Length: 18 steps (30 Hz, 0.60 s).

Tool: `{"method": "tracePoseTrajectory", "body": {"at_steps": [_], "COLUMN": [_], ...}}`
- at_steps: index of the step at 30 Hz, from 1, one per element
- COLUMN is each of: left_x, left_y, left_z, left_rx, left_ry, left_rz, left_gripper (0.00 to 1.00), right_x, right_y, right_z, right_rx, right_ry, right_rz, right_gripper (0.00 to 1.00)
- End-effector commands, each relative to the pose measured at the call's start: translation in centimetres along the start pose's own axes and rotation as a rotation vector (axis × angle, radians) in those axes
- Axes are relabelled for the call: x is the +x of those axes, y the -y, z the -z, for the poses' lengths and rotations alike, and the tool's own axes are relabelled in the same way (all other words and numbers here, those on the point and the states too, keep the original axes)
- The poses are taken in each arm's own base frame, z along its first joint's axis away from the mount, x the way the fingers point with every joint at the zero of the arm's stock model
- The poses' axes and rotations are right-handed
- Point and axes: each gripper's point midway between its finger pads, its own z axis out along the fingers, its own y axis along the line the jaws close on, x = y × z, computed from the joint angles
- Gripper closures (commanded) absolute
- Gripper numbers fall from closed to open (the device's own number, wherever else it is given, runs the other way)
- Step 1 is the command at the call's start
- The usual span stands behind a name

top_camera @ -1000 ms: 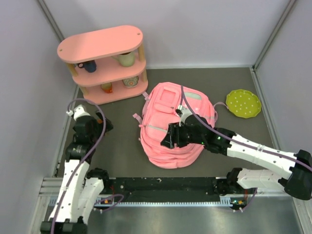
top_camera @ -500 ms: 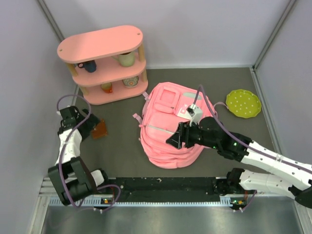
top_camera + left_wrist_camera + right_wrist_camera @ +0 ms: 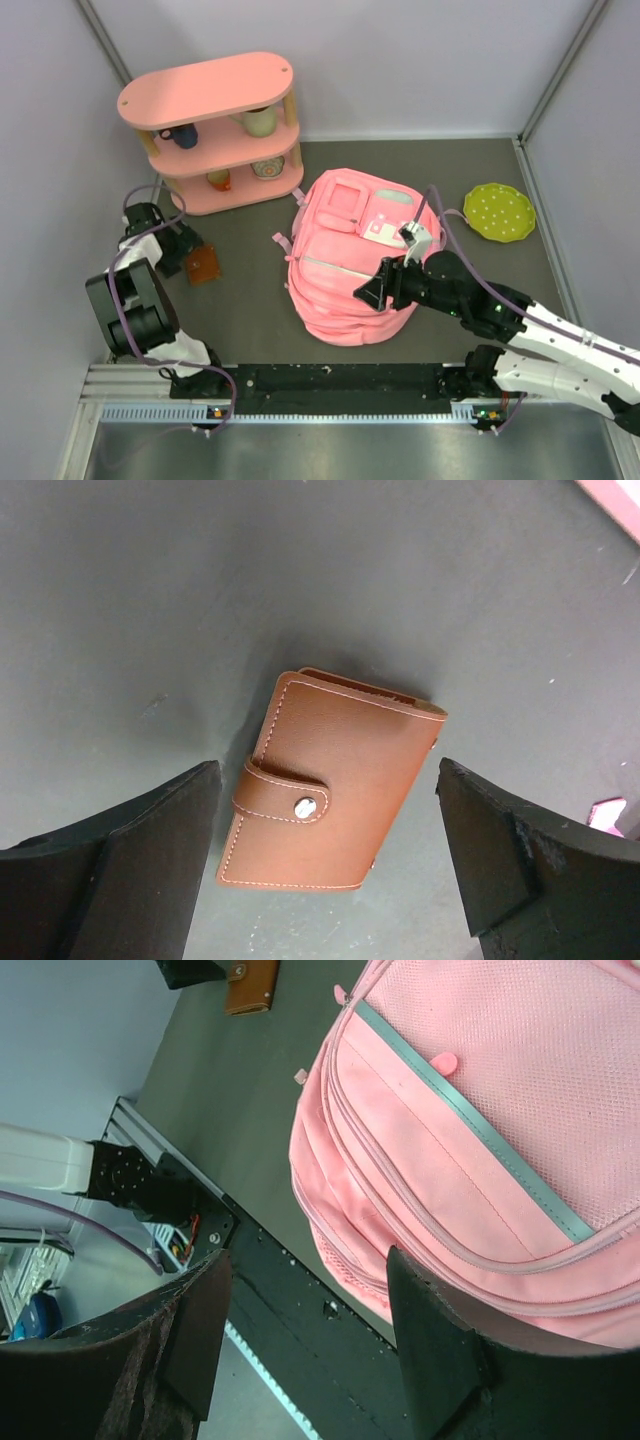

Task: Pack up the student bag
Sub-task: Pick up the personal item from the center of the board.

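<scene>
The student bag (image 3: pixel 350 260) is a large pink backpack lying flat mid-table, also filling the right wrist view (image 3: pixel 480 1140). A brown leather snap wallet (image 3: pixel 202 266) lies on the dark mat to its left. My left gripper (image 3: pixel 172 250) hovers right over that wallet (image 3: pixel 335 790). Its jaws (image 3: pixel 325 865) stand open on either side of the wallet without touching it. My right gripper (image 3: pixel 372 290) hangs above the bag's near front edge. It is open (image 3: pixel 315 1330) with nothing between its fingers. The wallet (image 3: pixel 250 985) shows at the top of the right wrist view.
A pink oval three-tier shelf (image 3: pixel 210 130) with cups stands at the back left. A green dotted plate (image 3: pixel 499 211) lies at the back right. Grey walls close both sides. A black rail (image 3: pixel 340 380) runs along the near edge.
The left arm has folded down and leftward, uncovering the wallet and bringing its gripper over it. The right gripper has drawn back slightly rightward over the bag.
</scene>
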Motion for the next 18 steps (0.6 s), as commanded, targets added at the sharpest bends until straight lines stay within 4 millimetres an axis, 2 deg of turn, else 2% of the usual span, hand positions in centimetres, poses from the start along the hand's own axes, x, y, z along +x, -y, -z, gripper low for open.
{"method": "tracePoseTrajectory", "body": {"at_steps": [1, 7, 11, 15, 17, 18], "left_x": [-0.4, 1.9, 2.9, 4.6, 5.6, 6.1], "left_y": [0.6, 0.4, 1.2, 2.2, 2.7, 2.6], "left_z": [-0.8, -1.9, -1.4, -1.2, -1.0, -1.0], "left_rx": [0.050, 0.069, 0.087, 0.122, 0.129, 0.121], "left_ry": [-0.002, -0.083, -0.086, -0.114, -0.122, -0.125], "left_rz": [-0.027, -0.022, -0.053, -0.088, -0.120, -0.130], "left_gripper": [0.09, 0.12, 0.13, 0.27, 0.28, 0.32], "right_x": [-0.8, -0.7, -0.6, -0.9, -1.1, -1.0], "right_y": [0.0, 0.3, 0.7, 0.7, 0.3, 0.1], "right_z": [0.7, 1.2, 1.3, 0.9, 0.5, -0.2], "right_rx": [-0.011, -0.015, -0.006, 0.005, -0.003, -0.006], "right_ry": [0.056, 0.071, 0.076, 0.085, 0.083, 0.072], "right_rz": [0.020, 0.033, 0.034, 0.034, 0.035, 0.033], "right_gripper": [0.37, 0.37, 0.37, 0.35, 0.35, 0.35]}}
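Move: The personal item, a brown wallet, lies just under my open left fingers, about 3 cm to the right of my left hand, 1 cm back and 2 cm lower. The pink shelf stands roughly 19 cm ahead of that hand and 15 cm to its right; the student bag's middle is some 48 cm to its right, level with it. From my right hand the wallet is about 46 cm left, 8 cm ahead and 19 cm down. With my left hand I first drop about 2 cm so that my fingertips straddle the personal item at the board. Then, staying low, I sweep nearly 4 cm to the right, faster towards the end, pushing the wallet along by its edge with my rear-left finger while I turn slightly clockwise and narrow my fingers from almost wide open to about three quarters. ##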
